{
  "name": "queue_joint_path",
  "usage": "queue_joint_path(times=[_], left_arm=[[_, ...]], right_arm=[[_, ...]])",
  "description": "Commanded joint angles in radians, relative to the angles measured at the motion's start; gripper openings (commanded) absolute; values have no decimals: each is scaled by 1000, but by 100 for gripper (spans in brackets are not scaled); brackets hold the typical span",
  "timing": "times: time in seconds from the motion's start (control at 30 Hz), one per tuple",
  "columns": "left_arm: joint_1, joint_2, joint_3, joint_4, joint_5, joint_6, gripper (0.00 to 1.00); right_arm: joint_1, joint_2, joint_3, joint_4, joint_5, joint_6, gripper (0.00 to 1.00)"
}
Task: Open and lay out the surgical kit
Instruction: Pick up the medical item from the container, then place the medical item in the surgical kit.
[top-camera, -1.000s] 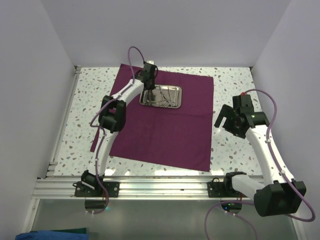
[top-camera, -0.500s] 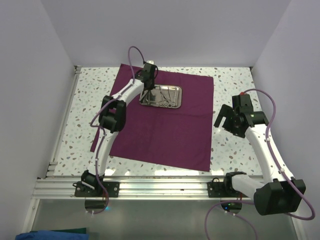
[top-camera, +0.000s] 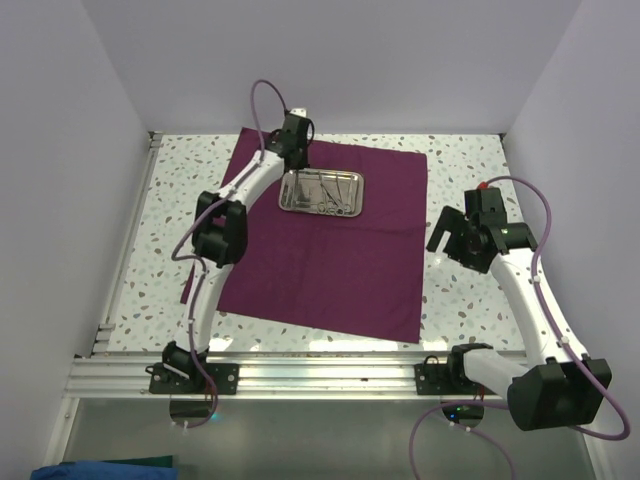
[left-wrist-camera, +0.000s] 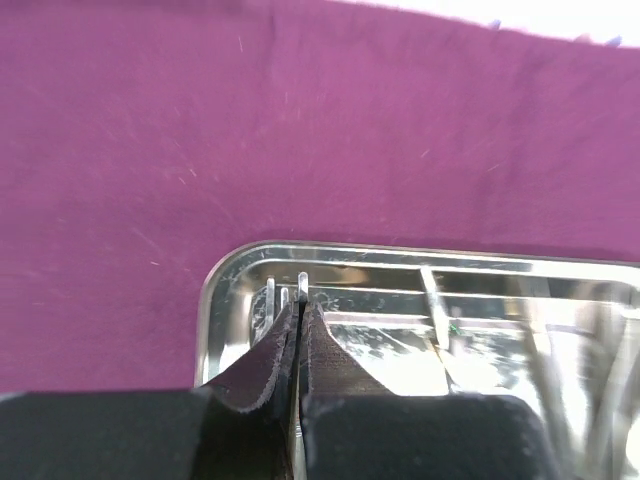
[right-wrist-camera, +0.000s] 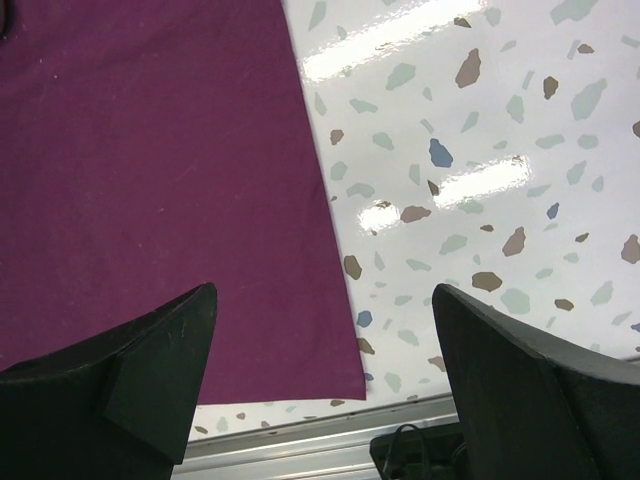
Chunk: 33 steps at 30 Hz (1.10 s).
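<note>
The dark purple cloth (top-camera: 320, 255) lies spread flat on the table. On its far part sits the small shiny steel tray (top-camera: 347, 208), with thin silver instruments (top-camera: 325, 190) inside. My left gripper (top-camera: 292, 152) hangs over the tray's left end. In the left wrist view its jaws (left-wrist-camera: 298, 308) are pressed together on a thin silver instrument, whose tip (left-wrist-camera: 302, 284) pokes out just above the tray's corner (left-wrist-camera: 215, 290). Other instruments (left-wrist-camera: 437, 310) lie in the tray. My right gripper (top-camera: 447, 238) stands wide open over the cloth's right edge (right-wrist-camera: 330, 250), holding nothing.
White walls close in the speckled table (top-camera: 470, 160) on three sides. An aluminium rail (top-camera: 320, 375) with both arm bases runs along the near edge. The cloth's near right corner (right-wrist-camera: 355, 385) lies close to that rail.
My left gripper has shut on a thin instrument in the tray's left end and risen almost straight up. The right arm has barely moved.
</note>
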Motion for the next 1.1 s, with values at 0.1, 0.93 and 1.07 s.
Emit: queue_joint_path(times=[0.1, 0.93, 1.07], left_arm=[[7, -207, 11, 9, 2, 3, 0], [-50, -862, -1184, 221, 99, -67, 0], [-51, -846, -1138, 178, 62, -44, 52]], right_arm=[[-2, -5, 6, 31, -30, -22, 92], [12, -4, -33, 57, -64, -30, 92], [12, -22, -39, 51, -53, -27, 92]])
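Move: The left hand already holds the scalpel just above the far-left part of the tray, and the bare stretch of purple cloth it is taken to lies about 24 cm back and 6 cm left, some 5 cm lower. The tray's middle is about 5 cm back and 5 cm right of this hand, the ring-handled tools roughly 6 cm back and 8 cm right, both some 4 cm below. From the right hand that stretch of cloth lies about 9 cm ahead, 33 cm left and 13 cm down. Keeping its pinch on the scalpel, the left hand first rises about 10 cm clear of the tray, then sweeps back over the tray's near-left side some 24 cm and slightly left, sinking again on the way to about its starting height over the bare cloth. It tips the fingers roughly 15 degrees steeper downward as it comes down, eases to a stop, and only then opens the fingers about halfway to let go of the scalpel. ##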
